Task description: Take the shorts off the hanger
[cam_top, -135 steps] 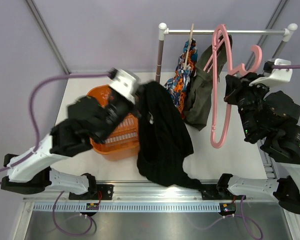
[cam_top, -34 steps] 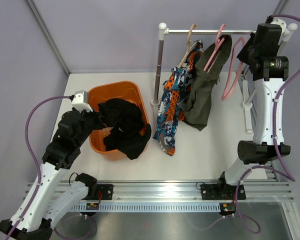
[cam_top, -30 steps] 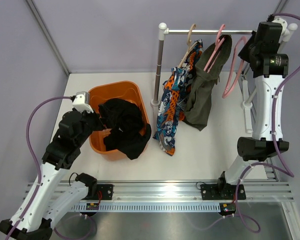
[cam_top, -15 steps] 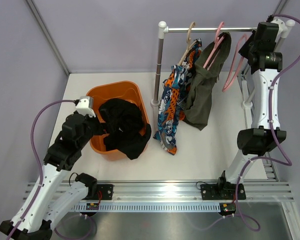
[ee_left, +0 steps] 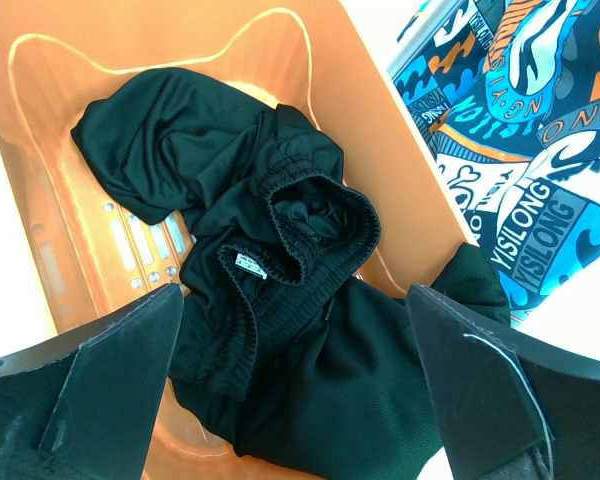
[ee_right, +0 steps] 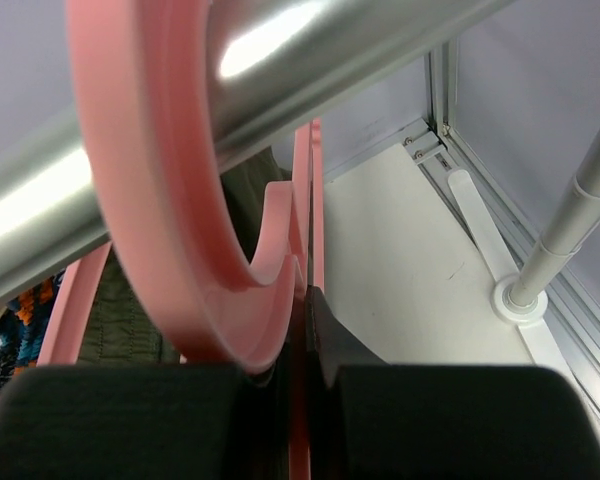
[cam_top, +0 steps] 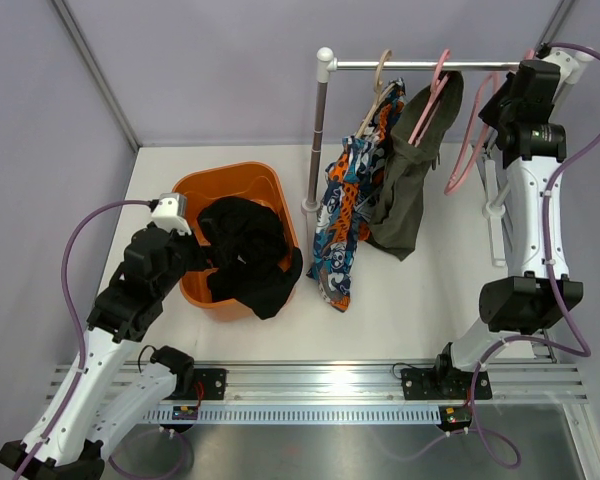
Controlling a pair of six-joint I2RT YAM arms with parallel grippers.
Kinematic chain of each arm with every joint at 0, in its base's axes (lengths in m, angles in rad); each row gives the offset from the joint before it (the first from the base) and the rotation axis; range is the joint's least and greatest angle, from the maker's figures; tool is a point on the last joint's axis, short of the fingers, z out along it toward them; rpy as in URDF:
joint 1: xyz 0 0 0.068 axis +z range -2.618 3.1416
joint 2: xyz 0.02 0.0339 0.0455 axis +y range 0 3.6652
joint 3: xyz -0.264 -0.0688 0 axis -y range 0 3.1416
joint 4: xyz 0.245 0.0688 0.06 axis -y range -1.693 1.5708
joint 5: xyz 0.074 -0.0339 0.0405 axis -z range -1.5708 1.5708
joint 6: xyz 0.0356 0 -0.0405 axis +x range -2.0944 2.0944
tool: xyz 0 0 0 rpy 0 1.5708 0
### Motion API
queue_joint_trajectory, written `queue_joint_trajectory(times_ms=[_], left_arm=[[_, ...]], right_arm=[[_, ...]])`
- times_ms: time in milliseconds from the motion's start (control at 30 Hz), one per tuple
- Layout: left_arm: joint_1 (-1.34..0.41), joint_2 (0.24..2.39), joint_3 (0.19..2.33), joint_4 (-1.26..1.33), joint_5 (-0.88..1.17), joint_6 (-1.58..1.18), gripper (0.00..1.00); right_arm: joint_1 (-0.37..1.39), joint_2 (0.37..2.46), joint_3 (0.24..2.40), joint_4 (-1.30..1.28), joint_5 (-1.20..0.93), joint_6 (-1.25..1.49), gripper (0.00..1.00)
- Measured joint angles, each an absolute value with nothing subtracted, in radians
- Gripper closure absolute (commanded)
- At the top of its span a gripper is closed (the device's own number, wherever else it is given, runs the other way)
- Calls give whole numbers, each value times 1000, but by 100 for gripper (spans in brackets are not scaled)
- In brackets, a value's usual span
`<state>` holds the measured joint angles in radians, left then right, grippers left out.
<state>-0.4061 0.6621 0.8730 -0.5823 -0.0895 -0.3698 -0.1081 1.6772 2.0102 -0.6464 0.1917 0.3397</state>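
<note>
The black shorts (cam_top: 245, 258) lie bunched in the orange basket (cam_top: 230, 180), one corner hanging over its near rim. My left gripper (cam_top: 202, 258) is open and empty just above them, with the cloth between its spread fingers in the left wrist view (ee_left: 295, 292). The patterned shorts (cam_top: 348, 215) hang from a beige hanger (cam_top: 380, 75). The olive shorts (cam_top: 405, 190) hang from a pink hanger (cam_top: 430, 90). My right gripper (cam_top: 500, 105) is shut on an empty pink hanger (cam_top: 470, 140), whose hook (ee_right: 170, 230) sits over the rail (ee_right: 230, 90).
The rack's left post (cam_top: 318, 130) stands just right of the basket. Its right post (ee_right: 580, 215) and foot (ee_right: 520, 300) stand by the table's right edge. Purple walls enclose the back and sides.
Since 4.5 s ago the black shorts have gone from my left gripper into the basket, and the empty pink hanger has been raised onto the rail. In the last half second almost nothing moved.
</note>
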Motion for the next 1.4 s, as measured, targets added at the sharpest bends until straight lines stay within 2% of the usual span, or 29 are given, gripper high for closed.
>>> queue_joint_trajectory(times_ms=[100,233,367,400,433,733,833,1200,1400], left_arm=[[-406,662,873,-582,-89,-369,1],[-406,662,873,-582,-89,-368,1],[-406,661,873,-582,-90,-364,1],[-406,659,873,-582,-90,-364,1],[-406,657,873,-582,-90,-363,1],[-406,647,873,-582,-90,-362,1],[-406,643,873,-582,-90,-362,1],[-406,640,872,-582,-90,-362,1],[-406,635,860,-583,-91,-362,1]], right_arm=[[-112,1660,1988,-640,191,332,98],[-112,1635,1959,-633,192,325,89],[-112,1618,1945,-636,193,318,75],[-112,1615,1943,-642,193,318,67],[-112,1612,1941,-657,195,320,63],[-112,1549,1890,-744,223,318,49],[-112,1497,1872,-754,229,318,45],[-112,1288,1864,-765,187,339,43],[-43,1311,1959,-804,134,355,43]])
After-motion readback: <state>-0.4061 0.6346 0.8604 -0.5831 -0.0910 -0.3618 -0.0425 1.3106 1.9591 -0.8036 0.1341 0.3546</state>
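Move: The empty pink hanger is already in the right fingers, its hook over the rail, which passes about 3 cm ahead of this hand and 4 cm above it. The olive shorts' hanger hangs some 15 cm to the left and about 2 cm ahead, the patterned shorts' hanger 25 cm left and just as far ahead; the rail's right post stands 9 cm right and 3 cm ahead. From the left hand the rail spot lies roughly 27 cm ahead, 56 cm right and 18 cm higher. The pink hanger is let go of on the rail: the right hand eases back a little as its fingers open to just over halfway, dips about 2 cm, then draws back from the rail and climbs, ending some 13 cm back and 9 cm higher. Late on it swings about 4 cm left, its fingers tipping up some 10 degrees. ##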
